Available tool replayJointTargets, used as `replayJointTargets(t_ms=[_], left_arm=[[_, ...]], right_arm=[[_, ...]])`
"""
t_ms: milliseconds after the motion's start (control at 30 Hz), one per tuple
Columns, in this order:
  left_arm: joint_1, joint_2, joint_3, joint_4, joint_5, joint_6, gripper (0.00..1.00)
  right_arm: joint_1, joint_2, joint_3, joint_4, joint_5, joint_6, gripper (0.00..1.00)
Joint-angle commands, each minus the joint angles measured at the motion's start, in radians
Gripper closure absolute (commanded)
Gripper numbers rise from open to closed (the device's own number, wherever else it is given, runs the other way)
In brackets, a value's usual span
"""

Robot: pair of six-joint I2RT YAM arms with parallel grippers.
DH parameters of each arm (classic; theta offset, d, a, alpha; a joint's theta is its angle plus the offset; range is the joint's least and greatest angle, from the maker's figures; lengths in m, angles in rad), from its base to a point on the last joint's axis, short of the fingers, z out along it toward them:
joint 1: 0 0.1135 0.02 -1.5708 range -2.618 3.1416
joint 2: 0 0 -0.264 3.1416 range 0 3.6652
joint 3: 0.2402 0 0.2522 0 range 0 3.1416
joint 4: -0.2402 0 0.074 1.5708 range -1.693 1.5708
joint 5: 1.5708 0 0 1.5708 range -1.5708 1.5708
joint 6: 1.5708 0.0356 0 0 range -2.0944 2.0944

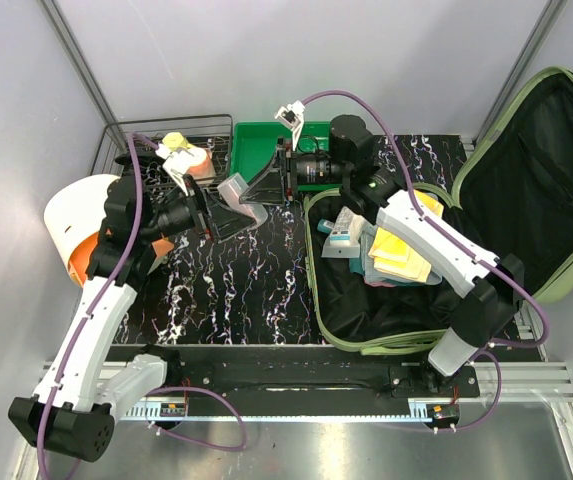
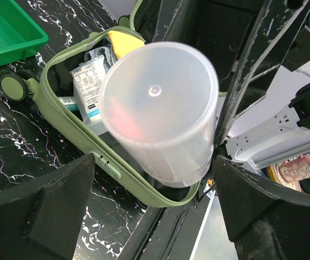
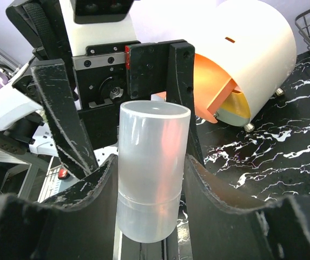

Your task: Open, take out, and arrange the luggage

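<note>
The pale olive-green suitcase (image 1: 318, 290) lies open at the right, its lid (image 1: 551, 165) leaning back. Inside are yellow cloth (image 1: 406, 255) and a small box (image 1: 341, 240). A translucent plastic cylinder (image 1: 236, 190) hangs above the table's middle between both arms. My right gripper (image 1: 261, 188) is shut on it; in the right wrist view its curved fingers press both sides of the cylinder (image 3: 152, 173). My left gripper (image 1: 221, 212) stands open around the cylinder's other end, and in the left wrist view its fingers (image 2: 46, 211) sit wide of the cylinder (image 2: 160, 108). The suitcase rim (image 2: 68, 119) shows beneath.
A bright green tray (image 1: 266, 145) sits at the back centre. A wire rack (image 1: 131, 135) at the back left holds an orange bottle (image 1: 188, 158). A white domed appliance with an orange inside (image 1: 71, 225) lies at the left; the right wrist view also shows this appliance (image 3: 257, 59).
</note>
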Motion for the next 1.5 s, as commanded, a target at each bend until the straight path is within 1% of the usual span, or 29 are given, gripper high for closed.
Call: replayJointTargets(t_ms=[0,200,267,300,333,400,433,500,533,567,600,633,667,700,733,767,800,833,867,900,933,967,1000,1033,1100,1133,1233,1300,1467], left_arm=[[0.001,-0.023,-0.001,0.047,0.003,-0.017,0.07],[0.034,-0.025,-0.006,0.107,0.01,-0.089,0.08],[0.037,-0.025,0.0,0.102,0.001,-0.086,0.14],[0.04,-0.025,0.002,0.092,-0.002,-0.08,0.18],[0.053,-0.025,0.005,0.081,-0.009,-0.074,0.27],[0.07,-0.029,0.01,0.047,-0.017,-0.06,0.39],[0.089,-0.035,0.01,0.035,-0.017,-0.057,0.49],[0.108,-0.055,0.006,-0.009,-0.017,-0.037,0.56],[0.132,-0.065,0.006,-0.031,-0.02,-0.026,0.6],[0.145,-0.074,0.006,-0.054,-0.022,0.006,0.65],[0.16,-0.092,0.013,-0.125,-0.026,0.036,0.69],[0.19,-0.1,0.038,-0.181,-0.045,0.076,0.72],[0.211,-0.107,0.057,-0.239,-0.051,0.172,0.75],[0.217,-0.114,0.083,-0.375,-0.054,0.232,0.76],[0.275,-0.109,0.158,-0.464,-0.089,0.298,0.78],[0.295,-0.105,0.195,-0.55,-0.117,0.42,0.8],[0.318,-0.088,0.23,-0.712,-0.138,0.491,0.82],[0.347,-0.074,0.318,-0.8,-0.219,0.571,0.83],[0.356,-0.056,0.365,-0.878,-0.277,0.693,0.85],[0.369,-0.016,0.409,-1.03,-0.325,0.772,0.85],[0.385,0.004,0.499,-1.107,-0.394,0.85,0.85],[0.393,0.02,0.535,-1.164,-0.442,0.967,0.84],[0.404,0.036,0.56,-1.247,-0.486,1.024,0.82],[0.41,0.046,0.607,-1.293,-0.561,1.085,0.8],[0.412,0.031,0.611,-1.306,-0.673,1.185,0.8],[0.412,0.023,0.597,-1.306,-0.762,1.26,0.8],[0.421,0.024,0.566,-1.306,-0.885,1.354,0.82],[0.448,0.041,0.56,-1.306,-0.905,1.382,0.83],[0.537,0.118,0.569,-1.304,-0.905,1.489,0.83]], right_arm=[[0.023,0.01,0.008,0.08,0.018,0.023,0.84],[0.034,0.013,-0.003,0.09,0.031,0.023,0.84],[0.039,0.011,-0.011,0.107,0.034,0.03,0.84],[0.039,0.01,-0.011,0.119,0.035,0.04,0.84],[0.04,0.013,-0.009,0.119,0.034,0.044,0.83],[0.042,0.02,-0.002,0.119,0.031,0.055,0.8],[0.042,0.02,0.001,0.119,0.031,0.058,0.77],[0.042,0.02,0.006,0.121,0.029,0.057,0.65],[0.04,0.022,0.005,0.121,0.032,0.055,0.61],[0.042,0.019,0.008,0.12,0.037,0.049,0.54],[0.042,0.017,0.008,0.116,0.046,0.046,0.35],[0.042,0.011,0.009,0.113,0.052,0.038,0.29],[0.04,0.008,0.011,0.109,0.061,0.015,0.19],[0.04,0.004,0.014,0.092,0.084,0.001,0.12],[0.036,-0.007,0.015,0.084,0.094,-0.012,0.04],[0.03,-0.01,0.017,0.077,0.101,-0.031,0.02],[0.025,-0.013,0.017,0.066,0.112,-0.037,0.0],[0.011,-0.016,0.017,0.06,0.106,-0.043,0.0],[0.005,-0.018,0.018,0.054,0.103,-0.049,0.0],[-0.003,-0.018,0.018,0.044,0.1,-0.052,0.0],[-0.01,-0.016,0.014,0.041,0.092,-0.054,0.0],[-0.021,-0.015,0.012,0.038,0.085,-0.057,0.0],[-0.026,-0.015,0.011,0.035,0.072,-0.058,0.0],[-0.029,-0.015,0.006,0.034,0.068,-0.06,0.0],[-0.033,-0.013,0.005,0.034,0.046,-0.075,0.0],[-0.035,-0.013,-0.001,0.035,0.043,-0.081,0.0],[-0.035,-0.013,-0.014,0.035,0.035,-0.095,0.0],[-0.035,-0.019,-0.024,0.035,0.034,-0.094,0.0],[-0.036,-0.049,-0.074,0.038,0.041,-0.108,0.0]])
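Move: The clear plastic cup, held in the right hand's fingertips, lies between the left hand's spread fingers: some 2 cm ahead of the left hand point, 3 cm to its right and 1 cm higher. From the right hand, its middle is about 2 cm to the left, 1 cm back and 2 cm lower. From the left hand, the open orange drawer is level, about 24 cm left and 22 cm below; the green tray some 22 cm ahead and 10 cm right, the open luggage's middle level and roughly 35 cm right, both some 31 cm below. The left hand shifts barely a centimetre as its fingers close from wide open and pinch the cup, while the right hand, still gripping, edges about 2 cm left, then opens wide and backs clear a few centimetres forward and to the right. Once the cup is free, the left hand carries it fast to the robot's left, some 28 cm in all with a slight draw back, towards the open orange drawer, and turns about 85 degrees so that the fingers, which pointed right, come to point forward and down. ##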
